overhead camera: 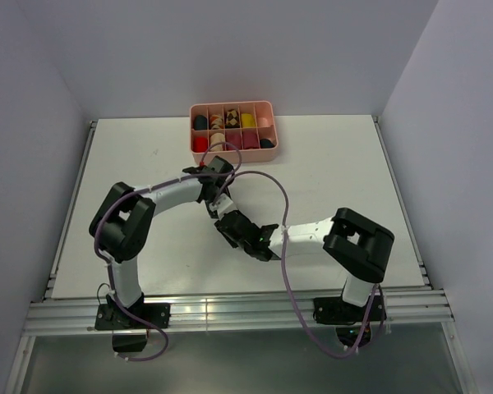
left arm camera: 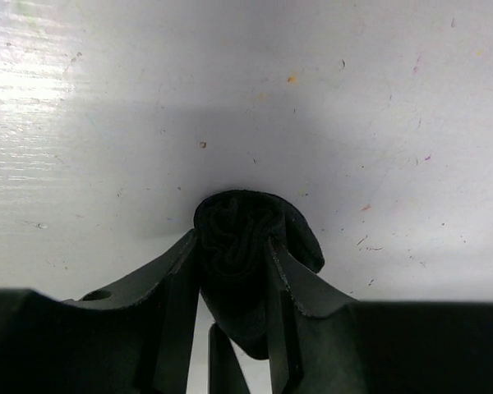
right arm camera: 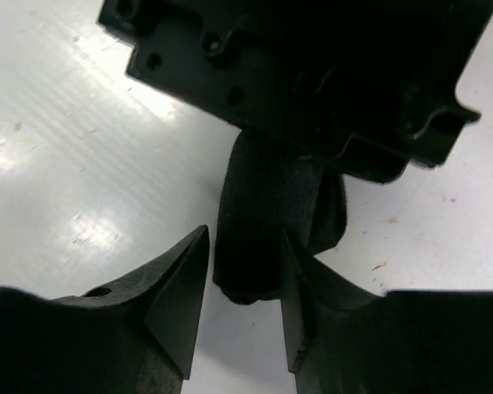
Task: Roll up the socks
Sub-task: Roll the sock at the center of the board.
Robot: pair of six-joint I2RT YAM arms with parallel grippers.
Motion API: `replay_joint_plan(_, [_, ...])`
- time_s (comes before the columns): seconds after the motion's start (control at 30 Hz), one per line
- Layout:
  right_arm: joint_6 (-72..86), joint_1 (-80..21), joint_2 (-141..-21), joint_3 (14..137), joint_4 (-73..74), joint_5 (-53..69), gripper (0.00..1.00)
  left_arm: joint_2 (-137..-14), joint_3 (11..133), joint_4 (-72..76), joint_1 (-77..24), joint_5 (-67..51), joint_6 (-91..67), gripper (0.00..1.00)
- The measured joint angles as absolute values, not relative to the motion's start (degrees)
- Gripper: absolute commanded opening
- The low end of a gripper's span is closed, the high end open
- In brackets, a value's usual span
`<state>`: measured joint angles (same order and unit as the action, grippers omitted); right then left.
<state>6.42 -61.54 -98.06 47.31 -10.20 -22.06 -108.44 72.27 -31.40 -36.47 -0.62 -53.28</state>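
Observation:
A black sock (left arm camera: 238, 213), bunched into a tight roll, sits between the fingers of my left gripper (left arm camera: 232, 240), which is shut on it just above the white table. In the right wrist view the same black sock (right arm camera: 263, 189) hangs down from the left gripper's body (right arm camera: 312, 66). My right gripper (right arm camera: 245, 236) is open around the sock's lower end: the right finger touches the fabric and a small gap shows at the left finger. In the top view the left gripper (overhead camera: 216, 201) and right gripper (overhead camera: 228, 223) meet at the table's middle.
A pink divided tray (overhead camera: 273, 123) stands at the back centre of the table, its compartments holding several rolled items in black, red, yellow and patterned colours. A purple cable loops over the table between the two arms.

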Motion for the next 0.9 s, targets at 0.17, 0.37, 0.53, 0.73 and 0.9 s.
replay_joint_plan(0.17, [6.7,-61.2,-99.7,48.8,-10.0,-23.2,0.0,-108.5,72.3,-31.1,-36.3,-0.6,-52.4,0.58])
replay_joint_plan(0.37, [10.1,-55.5,-97.2,46.5,-12.2,-12.0,0.0,-103.5,66.9,-27.8,-36.3,-0.1,-52.4,0.82])
replay_joint_plan(0.53, [13.6,-49.3,-95.8,44.0,-15.2,1.2,0.0,-97.1,60.4,-23.4,-35.1,0.7,-54.3,0.85])
replay_joint_plan(0.73, [18.3,-42.9,-95.9,41.6,-19.3,16.8,0.0,-89.6,52.7,-16.1,-32.2,0.3,-56.6,0.87])
replay_joint_plan(0.9, [23.9,-38.1,-97.3,39.0,-24.8,29.7,0.0,-87.0,47.8,-8.0,-31.6,-2.2,-56.8,0.85])
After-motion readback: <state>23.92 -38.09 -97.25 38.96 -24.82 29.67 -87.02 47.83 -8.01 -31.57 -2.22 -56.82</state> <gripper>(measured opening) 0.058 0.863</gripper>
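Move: The black sock, rolled from its far-left end, already sits between the left fingers. Its middle is about 3 cm back and 2 cm right of the left hand and 1 cm lower. From the right hand that middle is some 2 cm ahead, 2 cm left and 1 cm lower, with its near end between the open fingers. The pink box is roughly 28 cm ahead of the left hand and 3 cm to its right, about level in height. Forward by just over 1 cm, the right hand shuts its fingers on the sock's near end and keeps the pinch while easing back nearly 2 cm and swinging its fingers some 45 degrees to point more leftward. Meanwhile the left hand opens wide, lets go of the roll, and lifts about 4 cm and 3–4 cm left, its fingertips tilting forward and right. ##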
